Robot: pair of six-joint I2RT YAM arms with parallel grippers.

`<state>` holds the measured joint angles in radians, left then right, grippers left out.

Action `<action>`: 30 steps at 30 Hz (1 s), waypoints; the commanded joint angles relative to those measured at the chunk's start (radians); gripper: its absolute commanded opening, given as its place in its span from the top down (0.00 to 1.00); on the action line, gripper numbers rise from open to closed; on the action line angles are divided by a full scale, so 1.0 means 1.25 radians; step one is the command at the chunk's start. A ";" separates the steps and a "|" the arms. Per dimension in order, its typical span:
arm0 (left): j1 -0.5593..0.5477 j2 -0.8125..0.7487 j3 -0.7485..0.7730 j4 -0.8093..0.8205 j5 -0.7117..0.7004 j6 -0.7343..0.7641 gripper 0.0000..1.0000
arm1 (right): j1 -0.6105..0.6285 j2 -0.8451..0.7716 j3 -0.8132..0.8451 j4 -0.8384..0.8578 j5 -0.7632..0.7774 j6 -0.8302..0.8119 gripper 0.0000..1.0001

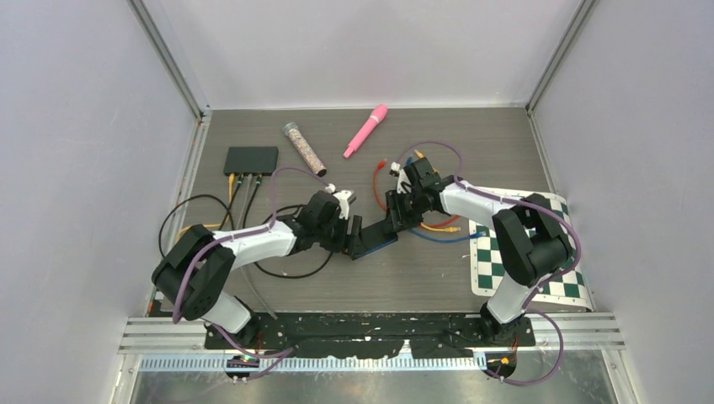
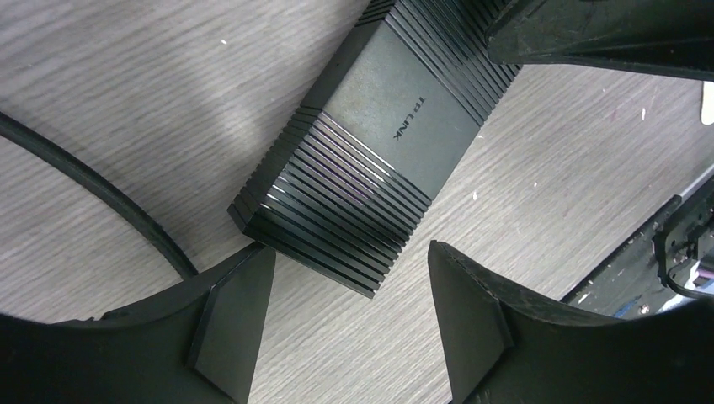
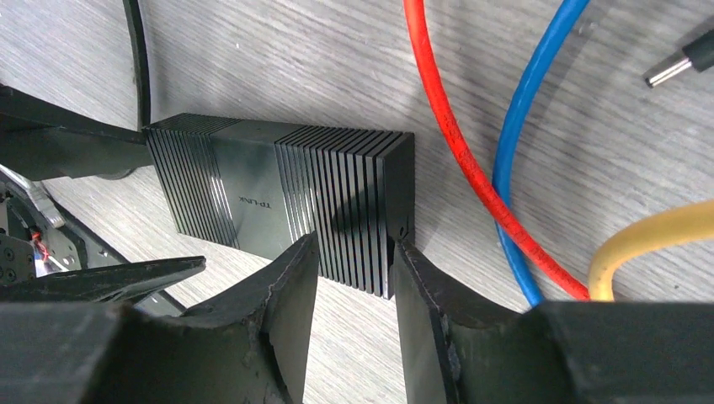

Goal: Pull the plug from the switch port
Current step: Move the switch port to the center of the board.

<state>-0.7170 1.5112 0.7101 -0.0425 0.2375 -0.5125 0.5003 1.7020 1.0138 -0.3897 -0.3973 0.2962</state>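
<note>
The switch (image 1: 376, 238) is a black ribbed box marked TP-LINK (image 2: 370, 160), lying flat mid-table between both arms. My left gripper (image 2: 349, 252) stands open at one end of it, one finger (image 2: 231, 324) against the box's corner. At the other end (image 3: 354, 202) my right gripper (image 3: 354, 244) straddles the box, jaws apart, one finger (image 3: 421, 303) against the end face. No port and no plug seated in one shows on this box. A bare barrel plug (image 3: 678, 63) lies loose on the table beyond it.
Red (image 3: 459, 143), blue (image 3: 522, 126) and yellow (image 3: 648, 236) cables lie just right of the switch. A black cable (image 2: 84, 181) runs on its left. A second black box (image 1: 251, 158) with cables plugged in, a tube (image 1: 305, 149), a pink marker (image 1: 365, 130) and a checkered mat (image 1: 539, 252) are around.
</note>
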 commanded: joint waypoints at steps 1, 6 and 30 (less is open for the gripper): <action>0.020 0.014 0.069 0.036 -0.001 0.034 0.31 | 0.021 0.019 0.056 0.078 -0.081 0.048 0.56; 0.074 0.049 0.133 -0.015 0.038 0.059 0.31 | 0.030 0.082 0.124 0.099 -0.100 0.084 0.56; 0.138 0.237 0.347 -0.013 0.227 0.070 0.30 | 0.009 0.047 0.156 0.014 0.063 0.039 0.53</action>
<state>-0.5117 1.7962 1.0695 -0.2043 0.3740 -0.3874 0.4942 1.8538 1.2221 -0.4168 -0.2615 0.3637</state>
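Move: The switch port lies between the two grippers, its middle some 7 cm right and 2 cm ahead of the left hand and 1 cm lower, and about 6 cm left and 4 cm back of the right hand. The board's centre is roughly 8 cm ahead of the switch's middle. The black cable loop's middle is about 16 cm left of the left hand, level with it; the tangled coloured cables lie some 10 cm right of the right hand, level with it. Keep the part-open fingers of both grippers at the two ends of the switch and slide it forward over the table together: the left hand about 10 cm, the right about 7 cm before easing back 1. Let both bow some 3 cm left on the way, then come back right, so the left end swings farther forward and the switch turns clockwise. ##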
